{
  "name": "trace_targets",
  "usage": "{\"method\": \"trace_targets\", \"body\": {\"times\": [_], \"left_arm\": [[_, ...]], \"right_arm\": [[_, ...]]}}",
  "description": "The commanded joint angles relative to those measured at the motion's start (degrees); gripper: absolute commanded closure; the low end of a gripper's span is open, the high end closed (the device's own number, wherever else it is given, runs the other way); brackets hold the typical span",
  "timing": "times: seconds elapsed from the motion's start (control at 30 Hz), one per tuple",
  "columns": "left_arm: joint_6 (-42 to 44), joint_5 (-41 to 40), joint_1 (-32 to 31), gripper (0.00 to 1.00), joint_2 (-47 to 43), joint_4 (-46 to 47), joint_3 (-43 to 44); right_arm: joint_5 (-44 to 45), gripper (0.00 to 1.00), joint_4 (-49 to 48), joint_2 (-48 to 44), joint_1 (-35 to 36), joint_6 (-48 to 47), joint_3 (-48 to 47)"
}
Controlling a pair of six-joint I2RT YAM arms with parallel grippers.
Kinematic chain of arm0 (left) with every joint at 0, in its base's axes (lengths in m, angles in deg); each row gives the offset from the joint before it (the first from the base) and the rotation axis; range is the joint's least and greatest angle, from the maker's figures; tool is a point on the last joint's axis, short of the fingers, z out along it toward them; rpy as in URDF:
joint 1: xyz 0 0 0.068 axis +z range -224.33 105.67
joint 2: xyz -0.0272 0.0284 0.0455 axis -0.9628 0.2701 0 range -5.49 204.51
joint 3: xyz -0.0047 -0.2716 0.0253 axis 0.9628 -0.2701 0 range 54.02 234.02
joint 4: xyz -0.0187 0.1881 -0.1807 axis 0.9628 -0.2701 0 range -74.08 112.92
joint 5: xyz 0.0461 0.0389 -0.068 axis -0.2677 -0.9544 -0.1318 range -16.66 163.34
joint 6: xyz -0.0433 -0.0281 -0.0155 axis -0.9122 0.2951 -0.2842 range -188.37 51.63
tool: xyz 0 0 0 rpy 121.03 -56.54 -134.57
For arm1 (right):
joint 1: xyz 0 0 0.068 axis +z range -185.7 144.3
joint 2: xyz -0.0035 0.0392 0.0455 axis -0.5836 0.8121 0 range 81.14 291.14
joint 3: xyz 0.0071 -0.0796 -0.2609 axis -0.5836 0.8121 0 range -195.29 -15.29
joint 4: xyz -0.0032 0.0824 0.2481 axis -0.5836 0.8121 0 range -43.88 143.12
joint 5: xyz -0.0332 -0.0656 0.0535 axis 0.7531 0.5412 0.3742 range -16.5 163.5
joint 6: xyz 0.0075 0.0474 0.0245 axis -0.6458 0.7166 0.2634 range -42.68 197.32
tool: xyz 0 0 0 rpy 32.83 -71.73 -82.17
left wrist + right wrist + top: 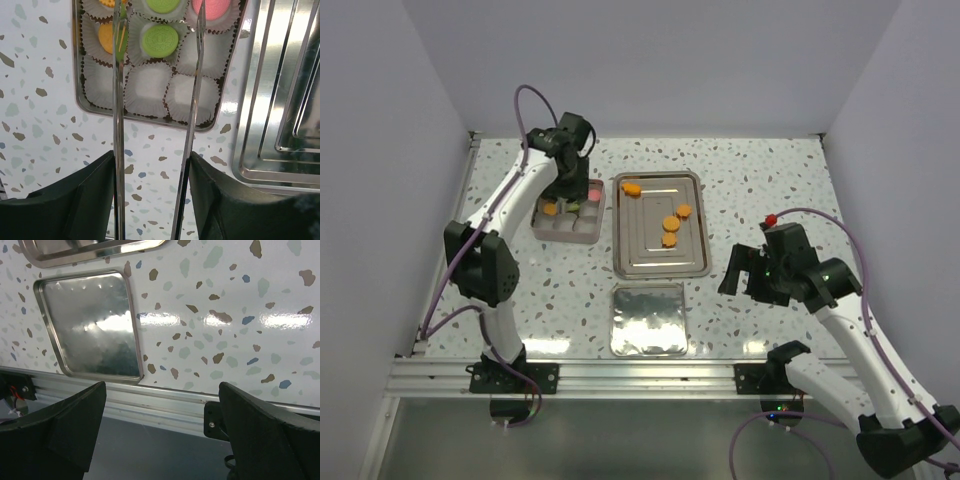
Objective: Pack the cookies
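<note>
The cookies lie in two places. Several orange ones (pixel 670 224) rest on the steel tray (pixel 658 262). Others sit in paper cups in the metal box (pixel 79 75): two green (pixel 159 40), a pink (pixel 215 7) and two orange (pixel 106 38). My left gripper (pixel 160 16) hangs over the box, its long metal blades (pixel 118 100) apart on either side of a green cookie lying in its cup, touching neither. From above it shows over the box (pixel 570 192). My right gripper (pixel 744 272) hovers open and empty at the right, near the table's front.
A flat steel lid (pixel 648 318) lies near the front edge, also in the right wrist view (pixel 90 325). Several paper cups (pixel 147 87) in the box's near rows hold nothing. The tray's stepped rim (pixel 270 145) runs right beside the box.
</note>
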Motion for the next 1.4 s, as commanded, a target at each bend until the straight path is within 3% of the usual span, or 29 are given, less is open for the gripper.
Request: {"method": "trace_targets", "body": {"times": [0.0, 0.17, 0.97, 1.37], "left_arm": [[-0.90, 1.02, -0.11, 0.38, -3.80, -2.05, 3.12], [-2.13, 1.55, -3.01, 0.38, -6.01, -2.23, 2.33], [-14.70, 5.51, -29.90, 0.39, -2.76, 6.20, -6.46], [-17.34, 3.84, -34.04, 0.39, 1.90, 6.47, -6.63]], "right_arm": [[-0.26, 0.02, -0.32, -0.92, 0.28, -0.96, -0.60], [0.01, 0.02, 0.91, -2.23, 0.28, -0.96, -1.04], [4.58, 0.02, 14.44, -12.61, 0.20, -2.54, -4.73], [6.77, 0.01, 18.49, -15.95, 0.28, -3.15, -6.57]]}}
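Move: The nearest orange cookie on the metal tray lies about 24 cm to the left hand's right, 12 cm back and some 6 cm below. The second orange cookie is 4 cm beyond it, the third about 7 cm beyond it and 3 cm farther right. The packing box sits under the left hand, its middle about 4 cm back and 1 cm left. From the right hand the nearest cookie is about 12 cm ahead and 17 cm left, 6 cm below. Towards the nearest orange cookie on the tray goes the empty left hand: it lifts about 3 cm clear of the packing box, sweeps some 22 cm right and 14 cm back while turning about 20 degrees clockwise, and sinks low over the tray's near end, fingers kept partly open. The right hand, wide open, draws about 5 cm back, 4 cm right and a little up. ##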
